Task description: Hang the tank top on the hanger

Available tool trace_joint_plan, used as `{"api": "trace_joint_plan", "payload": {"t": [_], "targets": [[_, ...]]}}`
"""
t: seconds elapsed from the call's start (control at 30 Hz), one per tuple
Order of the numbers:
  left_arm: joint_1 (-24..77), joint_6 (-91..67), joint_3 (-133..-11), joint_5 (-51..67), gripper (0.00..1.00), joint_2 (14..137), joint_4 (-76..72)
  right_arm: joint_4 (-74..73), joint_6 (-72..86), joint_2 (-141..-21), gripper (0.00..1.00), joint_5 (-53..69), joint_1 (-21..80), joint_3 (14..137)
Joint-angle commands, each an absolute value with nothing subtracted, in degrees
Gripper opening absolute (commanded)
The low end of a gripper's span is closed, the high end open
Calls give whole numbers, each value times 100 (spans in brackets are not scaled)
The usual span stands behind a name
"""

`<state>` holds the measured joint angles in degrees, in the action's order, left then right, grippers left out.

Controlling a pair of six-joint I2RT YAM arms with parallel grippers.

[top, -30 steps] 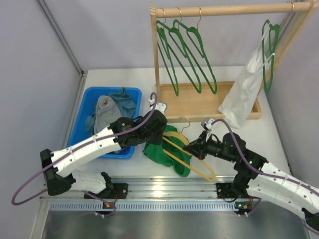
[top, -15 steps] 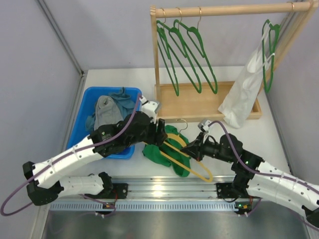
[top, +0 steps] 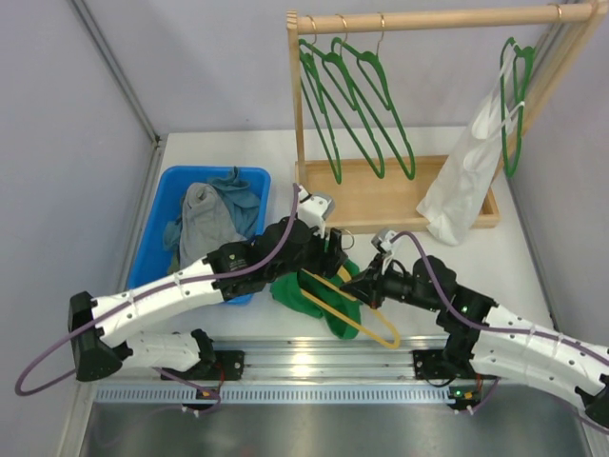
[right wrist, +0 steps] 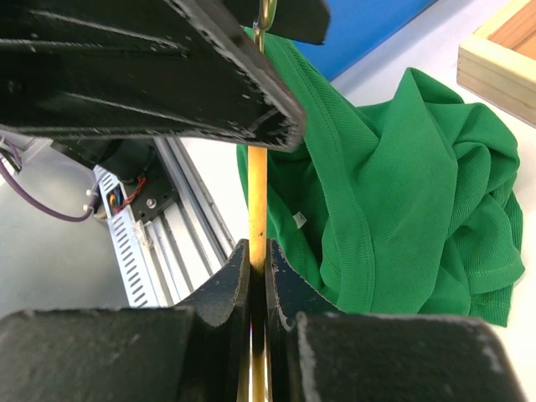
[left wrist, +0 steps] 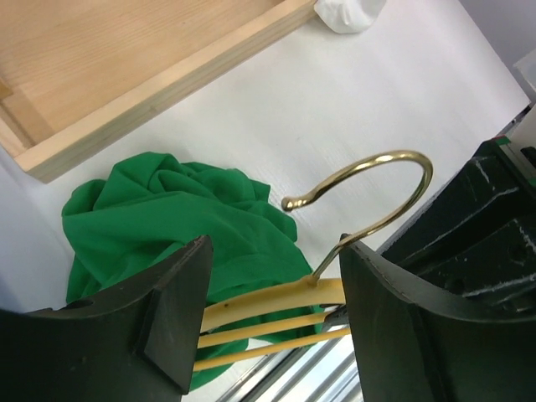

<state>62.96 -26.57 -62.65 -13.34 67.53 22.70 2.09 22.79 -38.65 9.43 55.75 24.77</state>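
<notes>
The bright green tank top (top: 306, 293) lies crumpled on the white table near the front edge. The yellow hanger (top: 354, 312) lies across it, held off the table by my right gripper (top: 365, 285), which is shut on its bar (right wrist: 258, 201). My left gripper (top: 330, 250) is open and hovers over the hanger's top. In the left wrist view its jaws stand on either side of the yellow bar (left wrist: 268, 301) at the foot of the metal hook (left wrist: 381, 176), without touching it. The tank top (left wrist: 167, 218) lies beneath them and also shows in the right wrist view (right wrist: 402, 184).
A blue bin (top: 162, 205) with grey and teal clothes stands at the left. A wooden rack (top: 419, 19) holds dark green hangers (top: 352, 105) and a white garment (top: 466, 176) over its tray base (top: 381, 200). A metal rail (top: 314, 367) runs along the front.
My left gripper has moved right from the bin's edge to over the hanger's hook. My right gripper has shifted left a little with the hanger.
</notes>
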Motion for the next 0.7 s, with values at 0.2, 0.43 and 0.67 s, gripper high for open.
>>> {"api": "trace_joint_plan", "payload": {"t": [0.2,0.43,0.67], "targets": [[6381,-2487,-6065,-1679,59,7058,1494,633,2285,-4051,0,765,5722,2584],[6442,-2443,-5985,-1846,31,7093,1503,677,2268,-4175,0,686,5757,2628],[6442,-2338,-5950,-1916,0,7102,1547,554,2197,-4438,0,536,5871,2812]]}}
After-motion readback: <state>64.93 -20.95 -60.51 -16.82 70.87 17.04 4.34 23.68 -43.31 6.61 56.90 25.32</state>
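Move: Around the hanger's neck, the left hand has its open fingers in place: the neck lies roughly 1 cm ahead, 2 cm to the right and 2 cm below. The hook curls about 4 cm ahead and 3 cm to the right, level with the hand, and the green tank top lies level fore and aft, some 4 cm left and 22 cm below. From the right hand, already gripping the hanger, the tank top is about 5 cm ahead, 7 cm left and 17 cm below. Closing from about two thirds open to almost shut, the left fingers pinch the hanger where the hook's wire meets the yellow neck, after the hand has eased some 2 cm down and 1.5 cm right to it. The right fingers keep their grip while that hand drifts about 1 cm down, left and forward, bringing the hanger slightly closer to the tank top. ##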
